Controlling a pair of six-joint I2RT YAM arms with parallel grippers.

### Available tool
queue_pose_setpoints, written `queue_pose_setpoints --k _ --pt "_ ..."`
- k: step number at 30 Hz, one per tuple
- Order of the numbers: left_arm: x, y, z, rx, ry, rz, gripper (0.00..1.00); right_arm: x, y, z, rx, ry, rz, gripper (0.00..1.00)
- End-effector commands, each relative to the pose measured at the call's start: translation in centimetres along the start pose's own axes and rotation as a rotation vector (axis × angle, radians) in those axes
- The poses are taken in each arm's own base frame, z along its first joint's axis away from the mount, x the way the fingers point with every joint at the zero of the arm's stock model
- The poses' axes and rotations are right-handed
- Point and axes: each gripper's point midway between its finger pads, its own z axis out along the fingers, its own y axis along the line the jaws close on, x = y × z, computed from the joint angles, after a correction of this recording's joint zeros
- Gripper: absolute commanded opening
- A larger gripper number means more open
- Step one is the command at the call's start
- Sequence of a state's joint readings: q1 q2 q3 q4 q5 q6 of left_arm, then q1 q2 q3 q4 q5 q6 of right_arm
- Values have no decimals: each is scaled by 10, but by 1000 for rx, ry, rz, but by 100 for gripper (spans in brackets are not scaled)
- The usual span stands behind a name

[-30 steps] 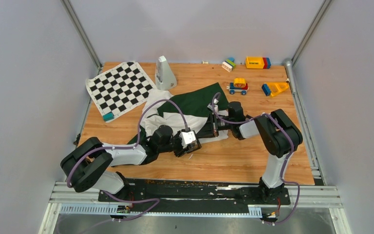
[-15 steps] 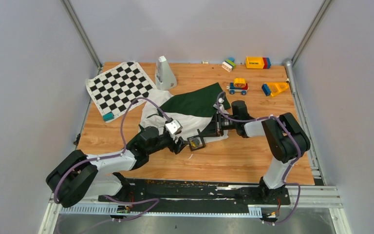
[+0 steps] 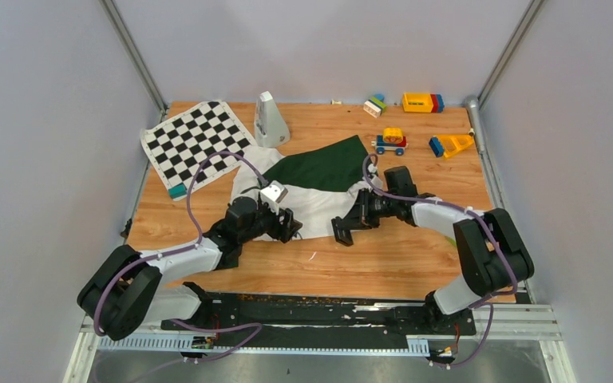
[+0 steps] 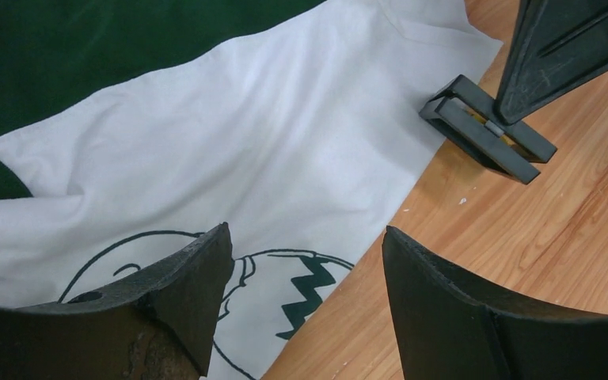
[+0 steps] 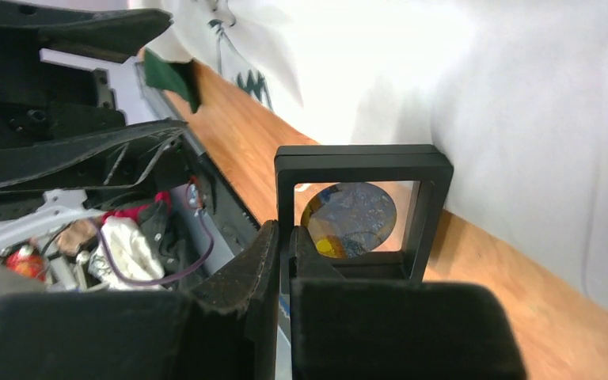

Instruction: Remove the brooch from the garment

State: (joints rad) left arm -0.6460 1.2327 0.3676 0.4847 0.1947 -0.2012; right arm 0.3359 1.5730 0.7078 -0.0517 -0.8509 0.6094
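Observation:
The garment [image 3: 311, 199] lies mid-table, white with green sleeves; its cartoon print shows in the left wrist view [image 4: 245, 134]. My left gripper [image 3: 287, 226] hovers open and empty over the garment's near hem [image 4: 305, 237]. My right gripper [image 3: 347, 227] is shut on the edge of a small black square frame [image 5: 364, 158] and holds it on edge over the wood just off the hem [image 4: 487, 136]. A round, blue-grey and yellow brooch [image 5: 326, 247] shows inside the frame's clear window, and as a yellow speck in the left wrist view [image 4: 508, 140].
A chequered mat [image 3: 195, 144] with a teal block [image 3: 177, 191] lies at the back left. A grey cone [image 3: 270, 120] stands behind the garment. Toy blocks [image 3: 421, 102], a toy car [image 3: 389, 142] and an orange-blue piece [image 3: 449, 145] sit at the back right.
My left gripper let go of the black frame and drew back left over the garment. My right gripper stayed shut on the frame and shifted it slightly right.

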Motion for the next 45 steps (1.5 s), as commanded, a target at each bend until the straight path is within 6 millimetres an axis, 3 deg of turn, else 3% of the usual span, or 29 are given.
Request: queue_pose_setpoints --k 1,8,15,18,20,28,30,35,39,41,42,43,44,45 --pt "-18 4 -5 -34 -42 5 78 1 -39 -22 288 -80 39 0" --pt "-18 3 -8 -25 -43 3 79 -13 -56 -56 520 -199 47 0" --pt "-13 7 -6 -46 -20 -4 79 -17 -76 -85 743 -230 72 8" --pt "-6 15 -3 -90 17 -18 79 -16 -82 -96 814 -237 81 40" --pt "-3 19 -2 -115 35 -30 79 -18 -83 -103 842 -268 83 55" --pt "-8 28 -6 -170 23 -54 79 -28 -56 -114 785 -342 35 56" --pt "-8 35 -8 -216 31 -105 78 -28 -53 -116 784 -352 24 61" --pt "0 70 -14 -374 81 -233 76 -41 -25 -115 668 -443 -67 71" --pt "3 92 -21 -446 83 -292 79 -70 -18 -140 692 -660 -158 73" --pt "-6 96 -28 -462 56 -274 86 -91 -12 -151 680 -808 -236 74" --pt "-19 94 -33 -456 18 -251 96 -98 -10 -155 674 -861 -290 75" --pt "-24 93 -37 -458 7 -239 99 -103 -10 -161 672 -924 -329 78" --pt "-41 91 -44 -451 -39 -214 99 -108 -12 -168 678 -990 -359 88" --pt "-43 91 -50 -461 -34 -204 100 -113 -10 -178 685 -1068 -378 98"
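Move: My right hand still pinches the closed case by its edge. The bare table it is bound for, just off the garment's near right end, lies some 9 cm to my right hand's right, 2 cm back and 6 cm down. The garment's middle is about 10 cm ahead and 9 cm left of that hand, and the other case 8 cm ahead and 17 cm right. From my left hand, that bare spot lies about 22 cm right, 2 cm back and 7 cm down. I carry the case about 12 cm right and slightly down with my right hand, rolling the fingers from pointing left to nearly straight down, then open and let go of it beside the garment. I lift away some 8 cm and forward, the fingers swinging round to point forward and down. My empty left hand draws off about 8 cm left and 4 cm forward over the garment, turning counter-clockwise and opening fully. ##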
